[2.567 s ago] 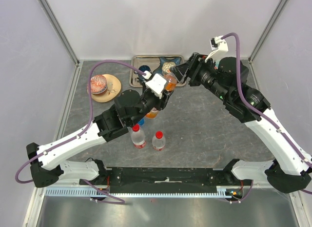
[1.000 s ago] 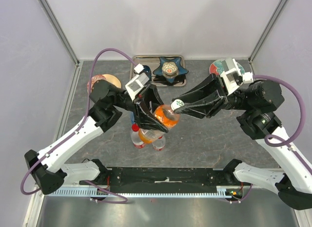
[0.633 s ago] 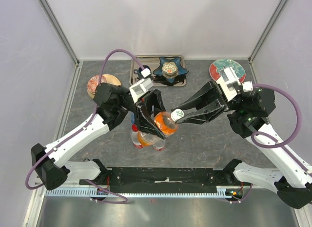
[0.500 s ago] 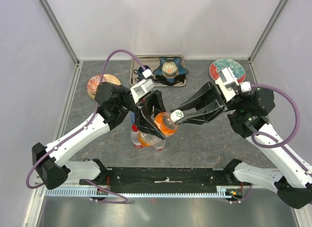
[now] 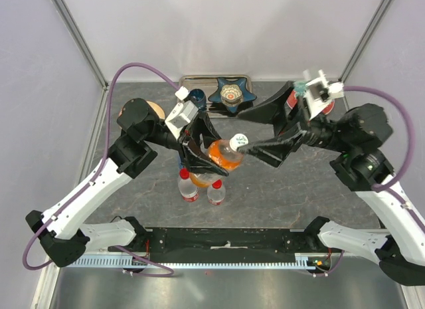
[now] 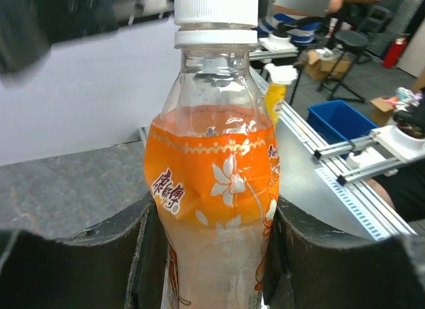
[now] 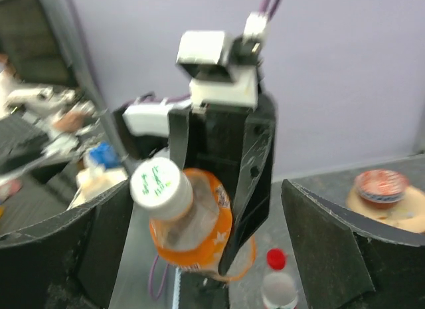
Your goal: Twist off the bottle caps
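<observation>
My left gripper (image 5: 210, 151) is shut on the orange-liquid bottle (image 5: 226, 159) and holds it tilted above the table. Its white cap (image 5: 238, 141) is on the neck. In the left wrist view the bottle (image 6: 212, 183) fills the space between my fingers (image 6: 73, 262), with the cap (image 6: 216, 6) on top. My right gripper (image 5: 244, 131) is open wide around the cap without touching it. In the right wrist view the cap (image 7: 159, 184) sits nearer the left finger (image 7: 60, 256). Two clear bottles with red caps (image 5: 185, 173) (image 5: 216, 184) stand below. The blue-tinted bottle is hidden.
A metal tray (image 5: 192, 80) at the back holds a star-shaped dish (image 5: 230, 93) and a dark blue cup (image 5: 196, 95). A patterned plate (image 5: 327, 106) lies back right, partly behind my right arm. Another plate (image 7: 382, 186) shows in the right wrist view.
My right gripper has opened wide around the white cap, turned and risen. My left gripper has shifted the orange bottle up and toward the front. The cap stays on the bottle.
</observation>
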Robot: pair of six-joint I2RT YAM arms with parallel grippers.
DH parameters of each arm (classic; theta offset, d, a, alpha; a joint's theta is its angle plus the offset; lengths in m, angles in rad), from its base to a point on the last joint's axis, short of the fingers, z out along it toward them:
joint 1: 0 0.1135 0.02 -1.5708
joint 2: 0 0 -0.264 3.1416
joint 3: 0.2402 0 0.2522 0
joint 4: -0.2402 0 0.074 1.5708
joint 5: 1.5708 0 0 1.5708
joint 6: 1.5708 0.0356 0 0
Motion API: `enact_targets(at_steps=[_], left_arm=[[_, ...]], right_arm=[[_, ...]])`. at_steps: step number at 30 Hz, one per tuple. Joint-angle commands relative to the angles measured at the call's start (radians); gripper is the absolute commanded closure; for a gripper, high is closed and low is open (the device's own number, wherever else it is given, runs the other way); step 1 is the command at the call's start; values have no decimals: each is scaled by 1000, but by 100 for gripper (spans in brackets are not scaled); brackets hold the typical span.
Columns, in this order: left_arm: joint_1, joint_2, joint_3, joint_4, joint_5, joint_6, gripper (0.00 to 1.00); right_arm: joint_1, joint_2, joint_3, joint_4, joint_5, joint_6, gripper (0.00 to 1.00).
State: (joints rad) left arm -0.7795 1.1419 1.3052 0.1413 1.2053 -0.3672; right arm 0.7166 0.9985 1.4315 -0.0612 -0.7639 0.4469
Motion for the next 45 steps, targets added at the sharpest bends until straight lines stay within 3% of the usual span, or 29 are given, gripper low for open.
enact_targets(at_steps=[1,6,8,13,19,23,28,35,45], left_arm=[[2,-13,40,-161,-285,143,49],[-9,-30,14,-184,-628,218,48],[-49,-30,3,-203,-830,282,48],[-254,2,3,-206,-1391,454,48],[-354,39,-17,-108,-1691,556,49],[-391,76,-18,-63,-1794,606,50],[-405,87,-21,-54,-1799,611,50],[-406,82,-27,-54,-1799,608,51],[-405,87,-37,-55,-1796,605,50]], right_arm=[[-2,-34,125,-65,305,10,2],[0,-34,142,-72,487,84,2],[0,-24,159,-104,550,95,2],[0,44,213,-274,796,107,2],[0,123,256,-402,966,136,7],[1,156,244,-419,966,150,13],[1,158,233,-413,965,147,17],[3,161,211,-404,948,142,37],[3,166,188,-387,904,153,34]])
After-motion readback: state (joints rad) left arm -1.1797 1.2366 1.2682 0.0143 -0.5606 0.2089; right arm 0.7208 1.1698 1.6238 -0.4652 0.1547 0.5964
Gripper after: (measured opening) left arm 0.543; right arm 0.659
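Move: Just off the open right fingers is the white cap of the orange bottle, about 3 cm back of the right hand, 1 cm to its left and level with it. Far below, some 44 cm down, the nearer red-capped bottle stands 7 cm ahead and 6 cm left of the right hand, and the farther one 10 cm ahead and 15 cm left. From the left hand, which already grips the orange bottle, the cap is 8 cm up, 6 cm right and 2 cm back. Carrying the orange bottle about 17 cm forward and some 5 cm down, the left hand swings it roughly 80 degrees counter-clockwise, its grip kept. The right hand first lifts clear to the right, then arcs forward and down after the cap, ending some 16 cm farther out and turned about 50 degrees clockwise; its wide-open fingers partly close to straddle the cap, with no firm grip visible. ##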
